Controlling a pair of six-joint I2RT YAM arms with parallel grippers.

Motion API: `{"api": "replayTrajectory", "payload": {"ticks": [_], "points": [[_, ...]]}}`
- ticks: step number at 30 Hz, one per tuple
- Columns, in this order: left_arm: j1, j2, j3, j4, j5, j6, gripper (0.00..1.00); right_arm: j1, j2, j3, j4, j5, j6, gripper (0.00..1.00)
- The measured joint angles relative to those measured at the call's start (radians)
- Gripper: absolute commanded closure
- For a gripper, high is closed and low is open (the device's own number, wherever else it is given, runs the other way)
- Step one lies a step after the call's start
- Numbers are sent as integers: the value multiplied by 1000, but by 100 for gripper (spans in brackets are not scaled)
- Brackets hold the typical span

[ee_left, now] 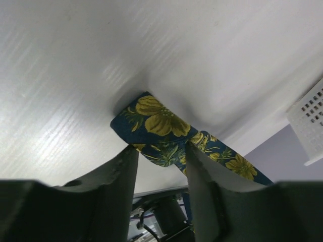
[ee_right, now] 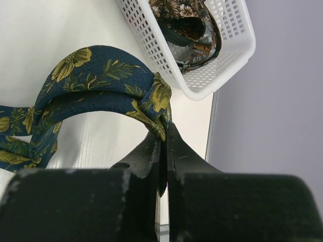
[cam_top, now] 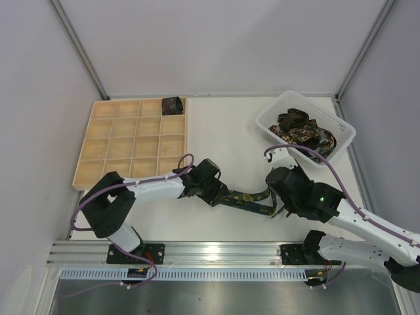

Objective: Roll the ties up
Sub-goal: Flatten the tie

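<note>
A navy tie (cam_top: 246,199) with yellow-green flowers lies stretched on the white table between my two grippers. My left gripper (cam_top: 213,193) is low over its left end. In the left wrist view the tie's end (ee_left: 159,121) lies flat at the tips of my left gripper (ee_left: 160,148), whose jaws stand apart on either side of it. My right gripper (ee_right: 165,133) is shut on the tie's other part, which arches up in a loop (ee_right: 101,75). More dark ties (cam_top: 298,128) are heaped in the white basket (cam_top: 341,128). One rolled tie (cam_top: 172,105) sits in the tray's top right cell.
The pale wooden grid tray (cam_top: 121,147) lies at the back left, close behind my left arm. The white slotted basket (ee_right: 237,45) stands at the back right near the table's edge and the grey side wall.
</note>
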Motion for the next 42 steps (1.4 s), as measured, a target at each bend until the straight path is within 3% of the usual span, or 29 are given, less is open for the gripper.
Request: {"api": "replayTrajectory", "payload": {"ticks": [1, 4, 5, 12, 14, 21, 25, 28, 31, 35, 38, 40, 41, 42], "points": [[2, 5, 0, 1, -2, 0, 58, 0, 0, 0, 1, -1, -2, 100], [8, 14, 0, 4, -4, 3, 85, 0, 0, 0, 5, -5, -13, 100], [10, 16, 0, 4, -7, 7, 100, 0, 0, 0, 7, -6, -17, 100], [15, -19, 46, -147, -119, 123, 100, 0, -1, 0, 42, -7, -78, 100], [16, -92, 54, -223, -172, 165, 99, 0, -2, 0, 73, -7, -129, 100], [18, -620, 59, -454, -409, 315, 100, -32, -4, -40, 314, -25, -401, 100], [19, -811, 53, -612, -488, 322, 100, -24, 26, -107, 462, -76, -576, 96], [19, -861, -15, -706, -503, 300, 100, 7, 115, -116, 485, -167, -585, 94], [19, -891, -90, -808, -501, 266, 100, 48, 232, -103, 480, -322, -473, 95], [19, -981, -115, -935, -524, 215, 100, 110, 354, -55, 461, -487, -280, 80], [19, -1069, -111, -985, -555, 182, 100, 149, 428, -6, 449, -606, -153, 78], [19, -1097, -108, -1003, -567, 171, 100, 163, 462, 7, 446, -657, -80, 60], [19, -1107, -107, -1008, -574, 166, 100, 172, 472, 7, 442, -680, -40, 31], [19, -1117, -107, -1012, -577, 165, 100, 180, 478, 6, 435, -699, 3, 27]]}}
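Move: The tie's near folded end lies just under my open left fingers, about 2 cm below and 1 cm ahead. The wooden tray's middle is some 33 cm left of that hand and 21 cm ahead. My right hand still holds the tie higher up; the folded end lies about 21 cm to its left, 1 cm back and 19 cm below, while the white basket's middle stands 25 cm ahead, 6 cm right, 15 cm lower. I shut my left fingers on the tie's folded end, then carry it about 26 cm left in a high arc, drawing back 8 cm and ending some 10 cm higher. My right hand first eases forward and up, then sweeps left about 22 cm and down over where that end lay, wrist swinging counter-clockwise and tipping down, its fingers partly opening around the tie late on. ##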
